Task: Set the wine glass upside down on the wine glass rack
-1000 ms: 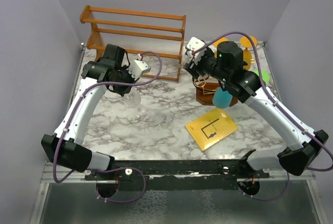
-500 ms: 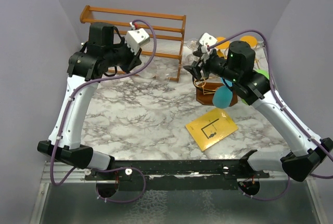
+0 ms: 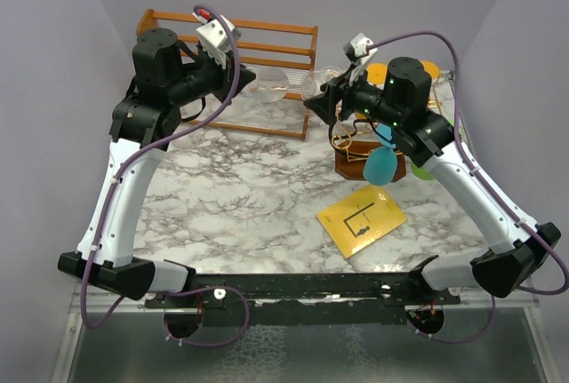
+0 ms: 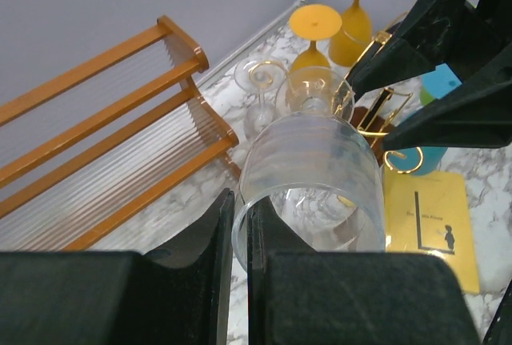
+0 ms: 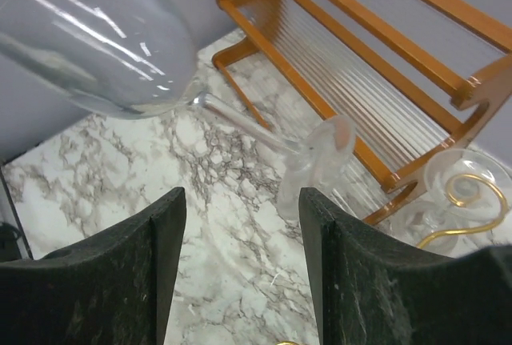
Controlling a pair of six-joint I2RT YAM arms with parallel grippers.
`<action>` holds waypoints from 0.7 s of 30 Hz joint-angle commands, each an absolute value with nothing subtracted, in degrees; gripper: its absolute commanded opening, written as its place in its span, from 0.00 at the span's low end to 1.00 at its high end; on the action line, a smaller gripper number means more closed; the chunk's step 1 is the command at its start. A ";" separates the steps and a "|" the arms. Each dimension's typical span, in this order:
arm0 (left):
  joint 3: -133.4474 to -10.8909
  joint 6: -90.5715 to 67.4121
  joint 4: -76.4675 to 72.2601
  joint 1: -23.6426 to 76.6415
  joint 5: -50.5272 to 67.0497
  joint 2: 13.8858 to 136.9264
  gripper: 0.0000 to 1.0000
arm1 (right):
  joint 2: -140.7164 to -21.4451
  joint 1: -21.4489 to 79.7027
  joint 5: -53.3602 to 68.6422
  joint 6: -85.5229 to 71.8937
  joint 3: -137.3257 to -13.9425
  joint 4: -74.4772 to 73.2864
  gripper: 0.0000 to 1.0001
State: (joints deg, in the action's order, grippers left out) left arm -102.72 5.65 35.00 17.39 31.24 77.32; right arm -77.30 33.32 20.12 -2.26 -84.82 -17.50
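Observation:
A clear wine glass [image 3: 272,89] hangs sideways in the air in front of the wooden shelf. My left gripper [image 4: 238,229] is shut on its rim, one finger inside the bowl [image 4: 314,170] and one outside. The glass's foot [image 5: 322,153] points at my right gripper [image 5: 240,269], which is open, and the foot sits just beyond its fingertips, nearer the right finger [image 5: 336,273]. The wine glass rack [image 3: 352,141], gold wire on a dark base, stands below my right gripper. A gold hook of the rack [image 5: 472,199] shows in the right wrist view.
The orange-brown slatted shelf [image 3: 258,54] stands at the back. A second clear glass [image 4: 262,81] stands by the rack, two orange glasses [image 4: 314,26] behind it. A teal glass [image 3: 381,166] is at the rack's base. A yellow card [image 3: 362,219] lies on the marble.
My left arm has risen and swung right, carrying the wine glass from low over the table to lie sideways in the air. My right gripper has turned toward the glass's foot.

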 commanded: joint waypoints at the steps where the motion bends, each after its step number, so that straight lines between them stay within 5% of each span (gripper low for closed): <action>1: -102.33 -0.97 26.11 17.78 34.30 75.47 0.00 | -77.47 30.00 15.53 -11.51 -87.57 -15.36 0.57; 11: -100.49 -4.52 23.41 17.72 36.97 75.08 0.00 | -76.29 26.25 22.08 -16.20 -84.00 -11.87 0.50; 21: -98.15 -5.62 21.62 17.76 37.95 74.32 0.00 | -77.25 24.61 24.56 -19.60 -82.69 -10.44 0.27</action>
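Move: The left hand holds the clear wine glass by its bowl, the glass foot about 12 cm to that hand's right, 2 cm ahead and slightly lower. From the open right hand the foot is some 4 cm ahead and 1 cm left, about level. The racked clear glass stands roughly 14 cm ahead of the right hand, 6 cm right and 15 cm below; the glass rack's middle is about 5 cm ahead, 14 cm right and 22 cm down. Right hand goes about 3 cm forward and 3 cm right, then half closes around the held glass's foot. ##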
